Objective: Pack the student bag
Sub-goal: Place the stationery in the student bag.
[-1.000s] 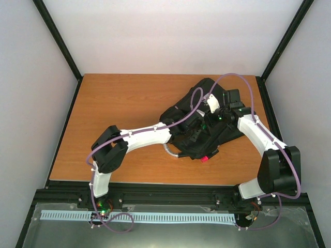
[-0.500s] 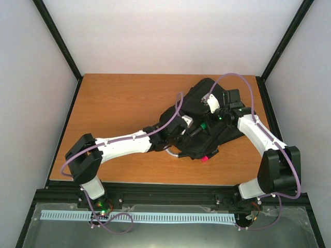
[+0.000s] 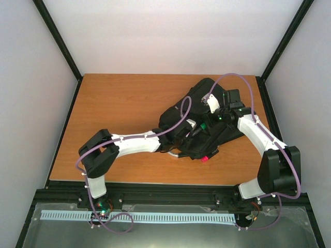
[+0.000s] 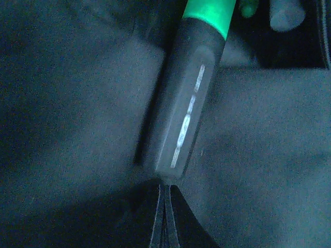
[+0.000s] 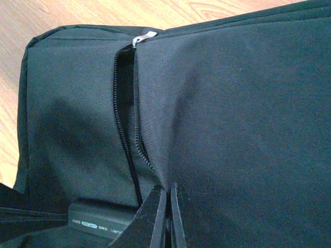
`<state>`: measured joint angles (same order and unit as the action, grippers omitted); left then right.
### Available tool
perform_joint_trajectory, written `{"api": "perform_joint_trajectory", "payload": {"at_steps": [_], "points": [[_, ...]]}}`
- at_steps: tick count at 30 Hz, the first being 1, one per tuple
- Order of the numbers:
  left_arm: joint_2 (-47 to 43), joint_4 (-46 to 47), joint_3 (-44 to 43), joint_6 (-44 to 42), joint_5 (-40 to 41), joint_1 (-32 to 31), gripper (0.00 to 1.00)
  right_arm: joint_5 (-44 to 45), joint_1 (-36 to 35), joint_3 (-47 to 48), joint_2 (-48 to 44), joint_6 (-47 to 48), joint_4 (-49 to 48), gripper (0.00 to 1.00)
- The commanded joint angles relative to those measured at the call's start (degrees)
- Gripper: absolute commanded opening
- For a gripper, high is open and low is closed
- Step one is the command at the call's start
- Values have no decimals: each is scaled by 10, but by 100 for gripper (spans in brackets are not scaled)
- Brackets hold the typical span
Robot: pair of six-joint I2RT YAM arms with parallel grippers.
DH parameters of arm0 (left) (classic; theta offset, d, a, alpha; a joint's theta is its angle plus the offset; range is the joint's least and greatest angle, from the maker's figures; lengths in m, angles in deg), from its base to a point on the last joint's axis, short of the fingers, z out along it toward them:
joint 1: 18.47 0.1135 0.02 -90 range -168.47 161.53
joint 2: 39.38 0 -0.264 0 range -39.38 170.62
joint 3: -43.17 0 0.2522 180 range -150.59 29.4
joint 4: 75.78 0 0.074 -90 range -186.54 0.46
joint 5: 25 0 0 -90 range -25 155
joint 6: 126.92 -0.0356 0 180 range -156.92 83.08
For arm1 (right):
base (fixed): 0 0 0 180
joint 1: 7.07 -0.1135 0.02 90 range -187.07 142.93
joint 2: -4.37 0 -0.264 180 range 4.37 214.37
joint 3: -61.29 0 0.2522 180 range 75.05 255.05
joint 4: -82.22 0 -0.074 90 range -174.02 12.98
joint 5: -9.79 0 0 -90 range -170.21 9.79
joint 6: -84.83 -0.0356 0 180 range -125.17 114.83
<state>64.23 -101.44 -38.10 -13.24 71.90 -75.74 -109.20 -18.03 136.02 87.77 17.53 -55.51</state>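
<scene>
The student bag (image 3: 202,90), black fabric, lies at the table's centre right, its grey loop handle (image 3: 172,151) towards the near edge. In the right wrist view my right gripper (image 5: 166,206) is shut on a fold of the student bag (image 5: 248,103) beside its open zip (image 5: 126,129). My left gripper (image 4: 164,206) is shut with nothing in it; its tips touch the end of a black marker with a green band (image 4: 189,108), which lies on the bag's dark fabric (image 4: 77,103). From above, the left gripper (image 3: 195,133) is over the bag's middle and the right gripper (image 3: 211,120) is just behind it.
A small red thing (image 3: 205,158) sticks out at the bag's near edge. The black marker's body with a label (image 5: 103,219) shows beside the zip opening. The silver zip pull (image 5: 140,39) sits at the far end. Bare wooden table (image 3: 119,103) lies left of the bag.
The left jaws have closed from about half open. The left arm's elbow swung out to the left, then came partly back. The right arm and the bag have not moved.
</scene>
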Motion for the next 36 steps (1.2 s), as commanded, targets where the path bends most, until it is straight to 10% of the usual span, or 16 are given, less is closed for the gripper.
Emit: {"api": "perform_joint_trajectory", "payload": {"at_steps": [1,36], "points": [[34,33,-58,-18,17,2,1,-33,-1,5,-5,2,-6,3],[172,345,-101,3,-33,2,1,-44,12,6,12,-2,-4,3]]}}
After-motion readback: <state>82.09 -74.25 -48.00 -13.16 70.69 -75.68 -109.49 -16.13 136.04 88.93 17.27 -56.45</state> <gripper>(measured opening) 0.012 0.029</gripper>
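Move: The green marker lies with its blunt end just at the left hand's shut fingertips, its middle about 3 cm ahead, 5 cm right and 1 cm lower. From that hand the red marker is some 12 cm back, 6 cm right, and the bag handle 9 cm back, 7 cm left, both roughly 7 cm below. From the right hand, already pinching the bag's opening edge, the green marker lies about 5 cm back, 6 cm left and 6 cm below. Left hand, fingers shut, pushes the green marker some 10 cm right and 6 cm forward into the bag. ##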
